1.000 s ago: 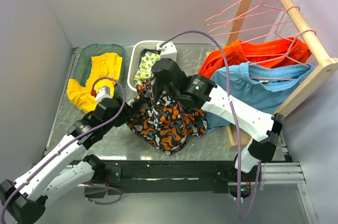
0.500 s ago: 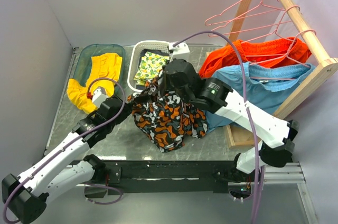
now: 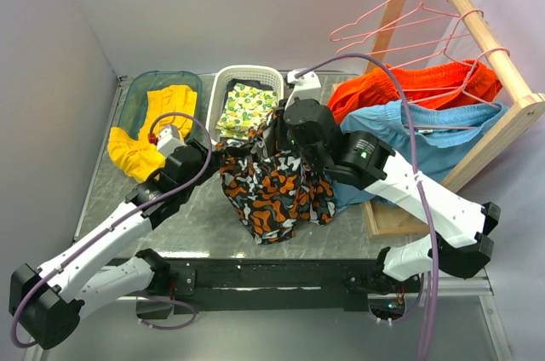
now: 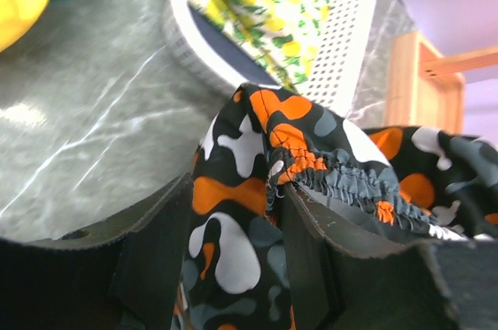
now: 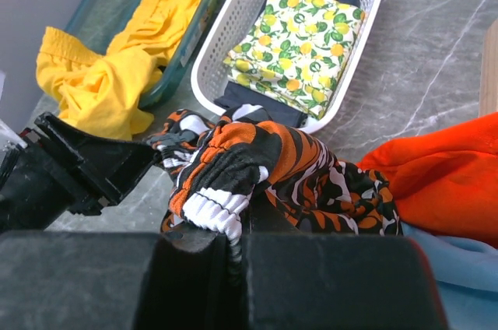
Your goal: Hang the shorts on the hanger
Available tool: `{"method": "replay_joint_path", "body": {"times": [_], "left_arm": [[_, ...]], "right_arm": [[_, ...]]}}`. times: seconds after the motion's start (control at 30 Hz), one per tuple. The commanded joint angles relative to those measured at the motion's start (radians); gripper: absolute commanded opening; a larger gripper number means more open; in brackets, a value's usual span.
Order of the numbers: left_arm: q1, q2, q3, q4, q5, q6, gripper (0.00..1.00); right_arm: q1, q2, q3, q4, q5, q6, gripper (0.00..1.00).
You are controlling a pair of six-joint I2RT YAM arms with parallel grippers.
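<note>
The shorts (image 3: 272, 186), black with orange, white and grey blotches, hang bunched above the table's middle. My right gripper (image 3: 277, 133) is shut on their gathered waistband (image 5: 214, 209) and holds them up. My left gripper (image 3: 217, 157) is part open around their left edge. In its wrist view the fabric (image 4: 233, 213) fills the gap between its fingers (image 4: 156, 260), and the waistband (image 4: 342, 178) lies across the right finger. The hanger (image 3: 383, 16) is one of several pink wire ones on the wooden rack (image 3: 485, 33) at the far right, apart from both grippers.
Plain orange shorts (image 3: 400, 88) and light-blue shorts (image 3: 426, 140) hang low on the rack, right of my right arm. A white basket (image 3: 223, 88) holds a lemon-print cloth (image 3: 243, 106). A teal tub (image 3: 136, 88) holds a yellow garment (image 3: 153, 127).
The left gripper has moved away from the near edge and the right one to the right with the shorts. The shorts now hang higher and narrower, close to the white basket.
</note>
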Motion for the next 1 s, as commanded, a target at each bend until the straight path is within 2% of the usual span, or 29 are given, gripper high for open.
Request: {"method": "replay_joint_path", "body": {"times": [0.0,0.13,0.27,0.47,0.5,0.63,0.73,0.77,0.83,0.87,0.93,0.97], "left_arm": [[0.000,0.030,0.041,0.099,0.035,0.065,0.53],[-0.001,0.014,-0.025,0.233,0.081,0.058,0.51],[-0.003,-0.010,-0.060,0.329,0.129,0.091,0.45],[-0.004,0.022,-0.077,0.334,0.112,0.084,0.44],[-0.004,0.031,-0.082,0.384,0.115,0.088,0.44],[-0.004,0.071,-0.077,0.410,0.080,0.084,0.43],[-0.003,0.068,-0.039,0.403,0.037,0.111,0.26],[-0.003,0.065,-0.024,0.390,0.008,0.133,0.16],[-0.004,0.048,0.037,0.313,-0.030,0.159,0.05],[-0.003,0.042,0.062,0.282,-0.064,0.182,0.01],[-0.001,0.019,0.154,0.207,-0.084,0.222,0.01],[-0.003,0.010,0.192,0.106,-0.107,0.260,0.01]], "right_arm": [[-0.008,-0.044,0.013,0.056,-0.008,-0.002,0.00],[-0.008,-0.041,0.032,0.047,-0.016,-0.002,0.00],[-0.009,-0.039,0.039,0.042,-0.013,-0.005,0.00],[-0.009,-0.029,0.055,0.039,-0.033,0.001,0.00],[-0.009,-0.029,0.058,0.041,-0.033,0.001,0.00],[-0.008,-0.019,0.076,0.028,-0.030,0.000,0.00],[-0.008,-0.022,0.078,0.022,-0.019,-0.003,0.00],[-0.009,-0.025,0.079,0.019,-0.016,-0.003,0.00],[-0.011,-0.033,0.078,0.018,-0.005,-0.003,0.00],[-0.011,-0.038,0.078,0.016,-0.004,-0.005,0.00],[-0.015,-0.047,0.076,0.010,0.010,-0.007,0.00],[-0.020,-0.050,0.075,0.004,0.016,-0.007,0.00]]}}
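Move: Just off the half-open left fingers, about 3 cm ahead, 3 cm to their right and barely higher, is the left end of the shorts' waistband. From the left hand, the white basket lies roughly 15 cm ahead, 9 cm right and 17 cm down; the yellow shorts are about 10 cm ahead, 15 cm left and 16 cm down. From the right hand, holding the waistband's other part, that left end is some 12 cm left, 3 cm ahead and 15 cm below. Easing to the right about 3.5 cm and then forward around the loose end of the waistband, the left hand tips its fingers up some 10 degrees, shuts them from half open and pinches the edge, then rises about 2 cm while drifting back left. The right hand keeps its closed grip, nearly in place. ##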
